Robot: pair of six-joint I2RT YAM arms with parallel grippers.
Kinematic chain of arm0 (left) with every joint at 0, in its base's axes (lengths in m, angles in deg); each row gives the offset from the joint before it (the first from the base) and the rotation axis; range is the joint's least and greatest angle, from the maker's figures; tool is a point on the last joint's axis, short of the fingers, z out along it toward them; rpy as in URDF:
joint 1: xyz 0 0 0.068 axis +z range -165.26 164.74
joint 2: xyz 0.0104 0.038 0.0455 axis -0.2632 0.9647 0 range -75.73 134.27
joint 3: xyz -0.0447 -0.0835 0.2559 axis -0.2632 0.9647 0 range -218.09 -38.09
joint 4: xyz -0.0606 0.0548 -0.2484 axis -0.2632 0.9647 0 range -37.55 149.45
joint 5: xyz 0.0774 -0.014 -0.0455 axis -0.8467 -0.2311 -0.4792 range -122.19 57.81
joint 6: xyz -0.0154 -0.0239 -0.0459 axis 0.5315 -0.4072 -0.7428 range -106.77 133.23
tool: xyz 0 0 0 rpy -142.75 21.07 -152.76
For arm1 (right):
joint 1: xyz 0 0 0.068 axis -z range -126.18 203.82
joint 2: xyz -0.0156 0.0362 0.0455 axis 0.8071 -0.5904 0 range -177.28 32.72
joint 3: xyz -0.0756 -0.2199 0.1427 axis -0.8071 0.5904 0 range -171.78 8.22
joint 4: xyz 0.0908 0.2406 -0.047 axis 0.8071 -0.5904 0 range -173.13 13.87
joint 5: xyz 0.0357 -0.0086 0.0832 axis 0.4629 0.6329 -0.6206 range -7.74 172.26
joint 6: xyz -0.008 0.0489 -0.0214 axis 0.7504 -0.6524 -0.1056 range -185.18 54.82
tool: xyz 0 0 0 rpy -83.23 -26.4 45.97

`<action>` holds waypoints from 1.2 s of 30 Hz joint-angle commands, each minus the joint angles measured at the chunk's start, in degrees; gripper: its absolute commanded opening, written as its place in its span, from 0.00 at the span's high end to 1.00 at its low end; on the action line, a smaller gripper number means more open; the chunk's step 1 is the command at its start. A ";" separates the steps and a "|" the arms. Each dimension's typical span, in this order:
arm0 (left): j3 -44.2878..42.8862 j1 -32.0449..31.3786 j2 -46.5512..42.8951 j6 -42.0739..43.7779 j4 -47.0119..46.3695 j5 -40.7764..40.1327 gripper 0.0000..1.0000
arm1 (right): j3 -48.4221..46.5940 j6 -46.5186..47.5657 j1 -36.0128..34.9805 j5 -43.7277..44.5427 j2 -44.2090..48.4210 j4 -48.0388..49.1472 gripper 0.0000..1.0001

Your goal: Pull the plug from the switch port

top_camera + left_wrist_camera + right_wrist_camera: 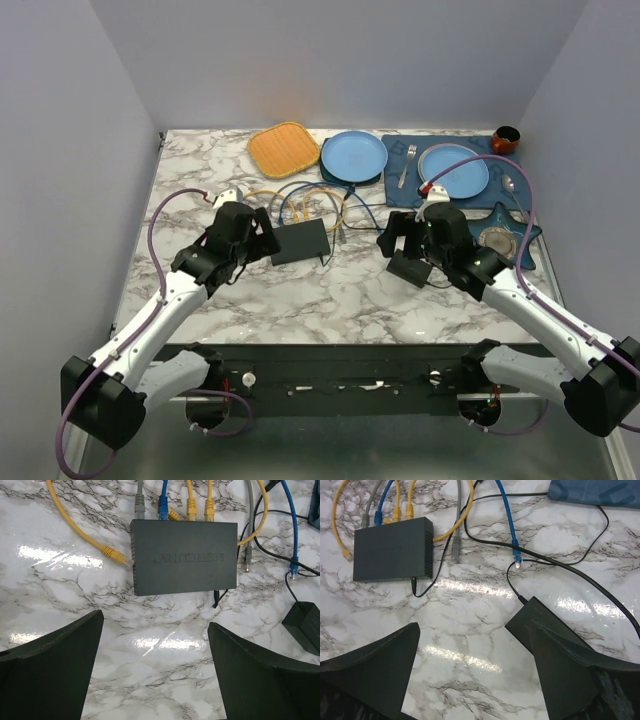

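The switch (pixel 184 557) is a flat black box lying on the marble; it also shows as the switch (pixel 300 241) and the switch (pixel 392 549). Several cable plugs sit in the ports on its far edge: a grey plug (pixel 140 502), a blue plug (pixel 163 505) and yellow plugs (pixel 191 506). A thin black power lead (pixel 414 584) enters its near side. My left gripper (pixel 155 622) hovers open just short of the switch's near edge, nothing between its fingers. My right gripper (pixel 474 630) is open to the switch's right, above the black power brick (pixel 545 625).
Loose cable ends lie around the switch: a yellow one (pixel 117 556) at its left, a grey one (pixel 247 555) and a blue one (pixel 293 570) at its right. Behind stand a woven orange mat (pixel 284 148), blue plates (pixel 354 155), a blue placemat (pixel 400 190) with cutlery, and a brown cup (pixel 506 139).
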 commanded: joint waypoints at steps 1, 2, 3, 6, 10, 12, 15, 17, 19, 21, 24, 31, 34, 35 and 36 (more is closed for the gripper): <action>1.67 0.20 -2.47 0.17 -2.12 -0.30 0.01 | 0.05 0.43 -0.48 -0.98 -0.17 -0.85 0.02; 1.84 0.20 -2.64 0.43 -2.30 -0.04 0.01 | -0.03 0.70 -0.65 -0.98 -0.35 -0.94 0.02; 1.76 0.20 -2.56 0.69 -2.30 0.49 0.01 | -0.04 0.79 -0.65 -0.72 -0.79 -0.94 0.02; 1.67 0.20 -1.69 0.87 -1.60 0.58 0.01 | -0.21 1.23 -1.18 -0.54 -1.66 -0.94 0.02; 1.76 0.20 0.34 0.61 -1.51 1.81 0.01 | -0.56 1.84 -2.58 -0.10 -4.30 -1.29 0.03; 1.84 0.20 2.44 0.17 -2.30 2.51 0.01 | -1.44 2.98 -5.13 1.56 -5.62 -1.99 0.06; 0.97 0.20 6.92 -0.45 -4.05 5.32 0.01 | -3.81 4.04 -10.48 4.02 -10.27 -3.05 0.08; -0.35 0.02 10.34 -0.97 -4.76 7.78 0.01 | -7.15 3.87 -13.21 4.82 -13.34 -3.66 0.08; -1.40 -0.15 12.11 -1.94 -6.08 8.58 0.01 | -10.12 3.16 -13.57 4.04 -18.26 -3.84 0.08; -2.02 -0.15 13.87 -2.29 -7.04 8.93 0.01 | -12.07 2.20 -13.75 2.90 -22.82 -3.49 0.11; -2.99 -0.15 15.63 -2.38 -7.66 8.23 0.04 | -14.36 1.58 -14.19 1.67 -26.27 -1.39 0.21; -4.74 0.64 21.52 -3.00 -9.68 9.37 0.11 | -17.17 0.96 -16.38 2.71 -34.45 4.15 0.32; -5.97 1.78 24.15 -3.88 -10.47 10.60 0.22 | -17.87 0.44 -17.00 3.24 -37.08 6.70 0.32; -6.33 2.04 24.77 -3.79 -10.56 10.69 0.28 | -18.23 -0.35 -17.09 3.42 -38.39 7.23 0.33; -6.85 2.48 26.08 -3.53 -10.48 10.69 0.35 | -18.49 -0.79 -17.18 4.03 -39.19 7.49 0.34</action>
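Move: The switch's middle lies about 7 cm ahead of the left hand, 6 cm to its right and 8 cm below; a loose yellow plug is some 7 cm to the left of the switch's middle. From the right hand, the black power plug in the switch's near edge is roughly 15 cm left, 2 cm ahead and 11 cm down. The power brick lies level ahead and 4 cm right of that hand, and a loose grey plug 7 cm ahead and 10 cm left. Sweeping left some 13 cm and sinking about 10 cm, the right hand swings in towards the power plug, bowing back a little and out again midway; it turns counter-clockwise, drops its left side, tips further down and closes its fingers by a third. The left hand sinks about 7 cm, easing right and forward towards the switch's near edge, tipping down and narrowing slightly. ##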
